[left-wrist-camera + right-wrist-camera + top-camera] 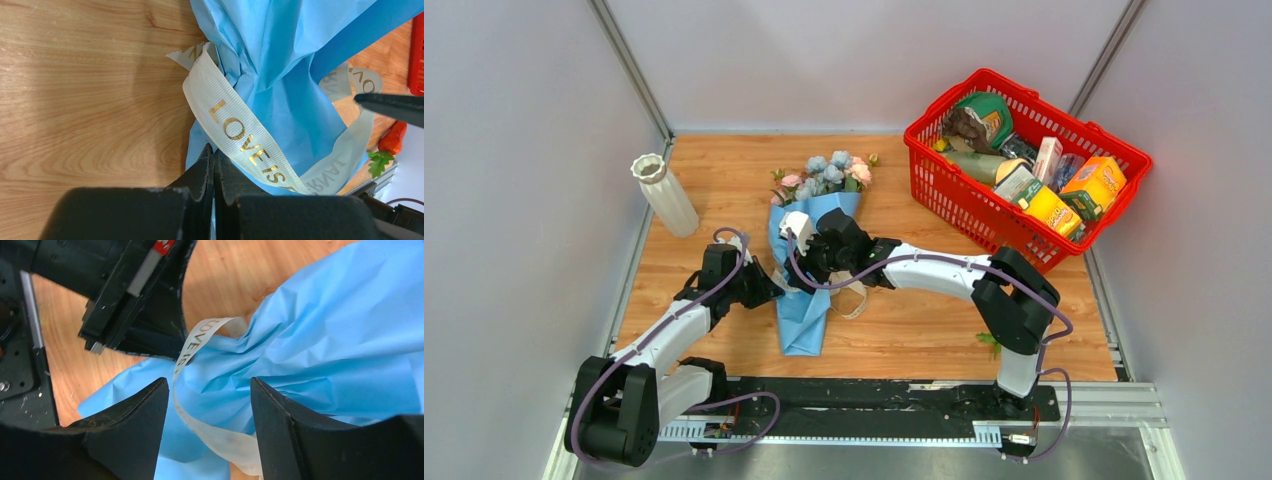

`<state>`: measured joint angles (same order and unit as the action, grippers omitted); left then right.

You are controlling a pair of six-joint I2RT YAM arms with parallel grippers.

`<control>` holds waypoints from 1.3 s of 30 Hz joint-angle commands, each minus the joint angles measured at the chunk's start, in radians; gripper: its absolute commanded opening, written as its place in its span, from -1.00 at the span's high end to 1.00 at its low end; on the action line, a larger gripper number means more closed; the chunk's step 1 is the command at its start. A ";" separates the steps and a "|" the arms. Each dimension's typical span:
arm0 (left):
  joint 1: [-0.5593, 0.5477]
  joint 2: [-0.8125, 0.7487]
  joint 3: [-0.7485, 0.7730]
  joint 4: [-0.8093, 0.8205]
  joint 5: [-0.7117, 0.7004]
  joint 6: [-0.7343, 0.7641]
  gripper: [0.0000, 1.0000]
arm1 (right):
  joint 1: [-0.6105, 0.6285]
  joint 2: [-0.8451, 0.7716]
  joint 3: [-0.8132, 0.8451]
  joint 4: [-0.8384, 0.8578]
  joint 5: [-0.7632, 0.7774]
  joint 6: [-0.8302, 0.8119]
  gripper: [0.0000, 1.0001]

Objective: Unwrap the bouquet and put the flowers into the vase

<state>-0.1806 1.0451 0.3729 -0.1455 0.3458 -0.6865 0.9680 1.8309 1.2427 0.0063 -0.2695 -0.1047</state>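
Note:
The bouquet (809,290) lies flat on the wooden table, with its flowers (829,172) sticking out of the blue paper cone (280,60) at the far end. A cream ribbon (235,130) with gold letters hangs loose around the cone's waist. My left gripper (214,150) is shut at the cone's left edge, with a sliver of blue paper between its fingers. My right gripper (209,382) is open over the cone's waist, and the ribbon (192,342) runs slack between its fingers. The white ribbed vase (664,195) stands at the far left.
A red shopping basket (964,200) full of groceries stands at the back right. A red carrot with a green leafy top lies near the right arm's base. Grey walls close in the table on the left, the right and behind.

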 commanded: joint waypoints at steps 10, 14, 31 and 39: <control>0.003 -0.014 0.012 0.027 0.013 -0.008 1.00 | 0.012 0.021 0.041 -0.072 -0.092 -0.058 -0.25; 0.004 -0.011 0.023 0.024 0.013 -0.007 1.00 | 0.023 0.048 0.072 -0.095 -0.089 -0.056 -0.25; 0.003 -0.005 0.024 0.027 0.009 -0.007 1.00 | 0.032 0.038 0.227 -0.129 0.102 0.005 1.00; 0.004 0.000 0.011 0.046 0.001 -0.018 1.00 | 0.031 -0.056 0.380 -0.121 0.476 0.031 1.00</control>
<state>-0.1806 1.0454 0.3729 -0.1440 0.3458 -0.6914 0.9947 1.8877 1.5265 -0.1497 -0.0498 -0.0963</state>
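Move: The loose strand of ribbon runs between the right hand's open fingers, its middle about 2 cm back, 1 cm left and 4 cm below. From that hand the wrapper's gathered neck is some 3 cm ahead, 1 cm left and 7 cm down, the left fingertips 3 cm back and 4 cm left, the flowers 20 cm ahead and 5 cm right. From the left hand the strand lies about 2 cm ahead, 3 cm right and slightly above. The right hand sinks about 3 cm, pinches the ribbon, then pulls it some 10 cm up and forward. ##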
